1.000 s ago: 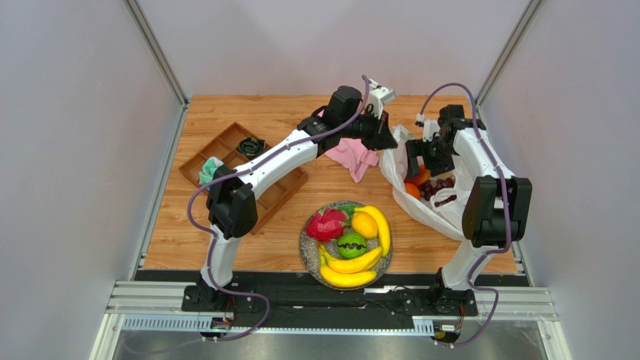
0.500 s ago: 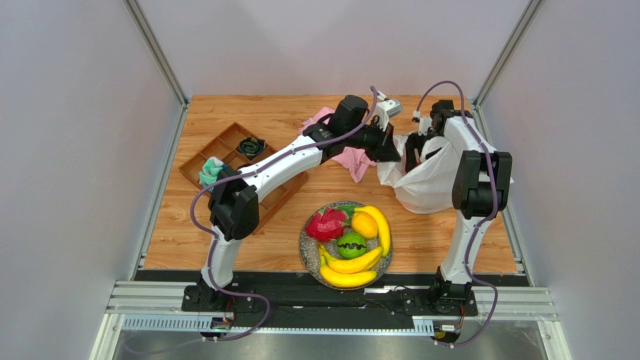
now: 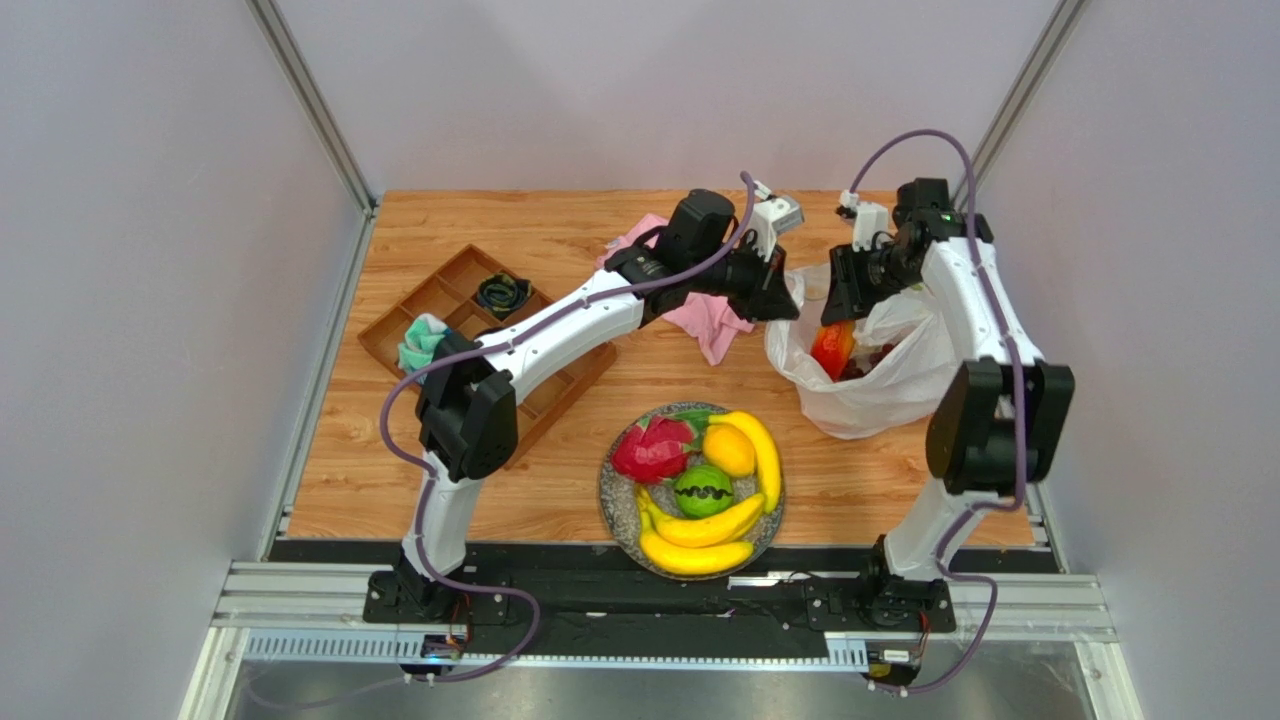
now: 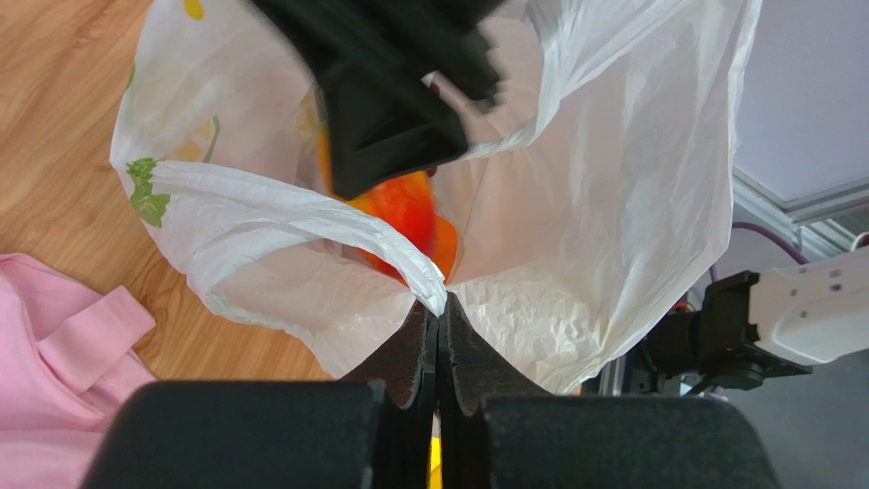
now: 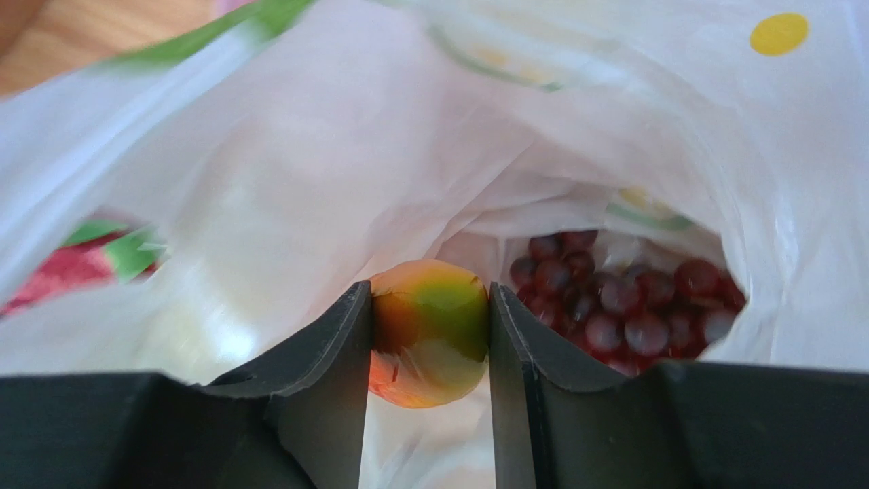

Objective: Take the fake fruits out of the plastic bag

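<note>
The plastic bag (image 3: 890, 375) lies at the right of the table, its mouth held up. My left gripper (image 3: 780, 294) is shut on the bag's rim (image 4: 433, 290), pinching the thin film between its fingertips. My right gripper (image 5: 428, 295) is inside the bag's mouth, shut on a red-orange fruit with a green patch (image 5: 429, 331), a finger pressed on each side. From above that fruit (image 3: 831, 348) shows at the bag's opening. Dark purple grapes (image 5: 622, 301) lie deeper in the bag. A dragon fruit (image 3: 654, 447), a lemon (image 3: 729, 449), a green round fruit (image 3: 702, 489) and bananas (image 3: 699, 548) lie on a plate (image 3: 613, 503).
A pink cloth (image 3: 706, 318) lies under the left arm, beside the bag. A brown compartment tray (image 3: 451, 308) with small items stands at the left. The right arm's wrist hangs over the bag near the right wall.
My right gripper has closed on the red-orange fruit and drawn it up to the bag's mouth. The bag has bunched up. The left gripper has kept its hold on the rim.
</note>
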Robot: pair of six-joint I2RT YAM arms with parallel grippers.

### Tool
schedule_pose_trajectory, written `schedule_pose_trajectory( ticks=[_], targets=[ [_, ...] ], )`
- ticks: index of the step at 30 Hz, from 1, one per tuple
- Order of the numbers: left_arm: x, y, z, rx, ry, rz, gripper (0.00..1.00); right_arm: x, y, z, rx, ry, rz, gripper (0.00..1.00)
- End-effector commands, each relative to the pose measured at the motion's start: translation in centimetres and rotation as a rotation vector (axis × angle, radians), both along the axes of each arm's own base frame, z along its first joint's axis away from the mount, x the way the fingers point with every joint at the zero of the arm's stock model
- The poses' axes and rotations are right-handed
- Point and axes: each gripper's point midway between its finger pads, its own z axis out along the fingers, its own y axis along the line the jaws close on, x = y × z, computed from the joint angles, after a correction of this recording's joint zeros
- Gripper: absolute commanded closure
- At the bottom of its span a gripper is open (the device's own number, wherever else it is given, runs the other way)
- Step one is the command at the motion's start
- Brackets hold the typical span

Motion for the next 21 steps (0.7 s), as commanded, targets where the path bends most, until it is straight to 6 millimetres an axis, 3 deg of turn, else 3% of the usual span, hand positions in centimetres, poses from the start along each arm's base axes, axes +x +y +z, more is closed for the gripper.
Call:
schedule_pose_trajectory(
  ticks=[1, 6, 9, 13, 14, 15, 16, 17, 18, 19, 21],
  targets=[
    [0.4, 0.6, 5.5, -0.074, -0.127, 0.008, 1.0, -4.0, 1.4, 7.6, 0.043, -0.202, 0.111, 0.74],
    [0.8, 0.4, 5.8, -0.078, -0.142, 0.015, 1.0, -7.6, 2.4, 11.0, 0.06, -0.321, 0.168, 0.74],
    [1.0, 0.6, 6.3, -0.079, -0.164, 0.016, 1.0, -8.7, 2.8, 14.5, 0.057, -0.447, 0.189, 0.74],
    [0.7, 1.3, 7.4, -0.076, -0.188, 0.014, 1.0, -9.0, 3.4, 20.7, 0.062, -0.641, 0.201, 0.75],
    [0.7, 1.6, 7.5, -0.068, -0.186, 0.018, 0.96, -9.2, 3.7, 21.7, 0.07, -0.664, 0.212, 0.74],
    [0.8, 2.1, 7.9, -0.066, -0.188, 0.025, 0.85, -9.6, 4.2, 23.7, 0.074, -0.713, 0.238, 0.74],
    [1.0, 2.9, 9.1, -0.077, -0.202, 0.041, 0.73, -10.3, 4.6, 24.2, 0.084, -0.709, 0.252, 0.74],
    [1.1, 3.6, 9.7, -0.077, -0.203, 0.052, 0.52, -10.8, 5.1, 24.8, 0.095, -0.714, 0.268, 0.74],
    [1.3, 4.3, 10.1, -0.073, -0.206, 0.071, 0.43, -11.4, 5.8, 26.2, 0.103, -0.745, 0.304, 0.74],
    [1.5, 5.8, 11.6, -0.082, -0.219, 0.096, 0.36, -12.3, 6.0, 26.1, 0.109, -0.718, 0.317, 0.74],
    [2.4, 8.1, 12.3, -0.077, -0.229, 0.139, 0.33, -14.0, 8.4, 26.1, 0.108, -0.715, 0.442, 0.74]
  ],
)
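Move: The right hand already grips the mango inside the mouth of the plastic bag. The plate it is bound for lies about 24 cm back and 23 cm left of that hand, some 11 cm lower; the yellow fruit on the plate is 17 cm back and 18 cm left. The grapes are 4 cm back, 4 cm right and 9 cm below. From the left hand, pinching the bag's rim, the plate lies about 18 cm back, 14 cm left and 22 cm down. Still pinching the mango, the right hand hoists it fast out of the bag, some 24 cm up and 10 cm back with a little leftward drift late on, its downward fingers swinging out forward by about 40 degrees. The left hand creeps up and forward with the bag's rim, then spreads its fingers to let go and pulls away left and up. ##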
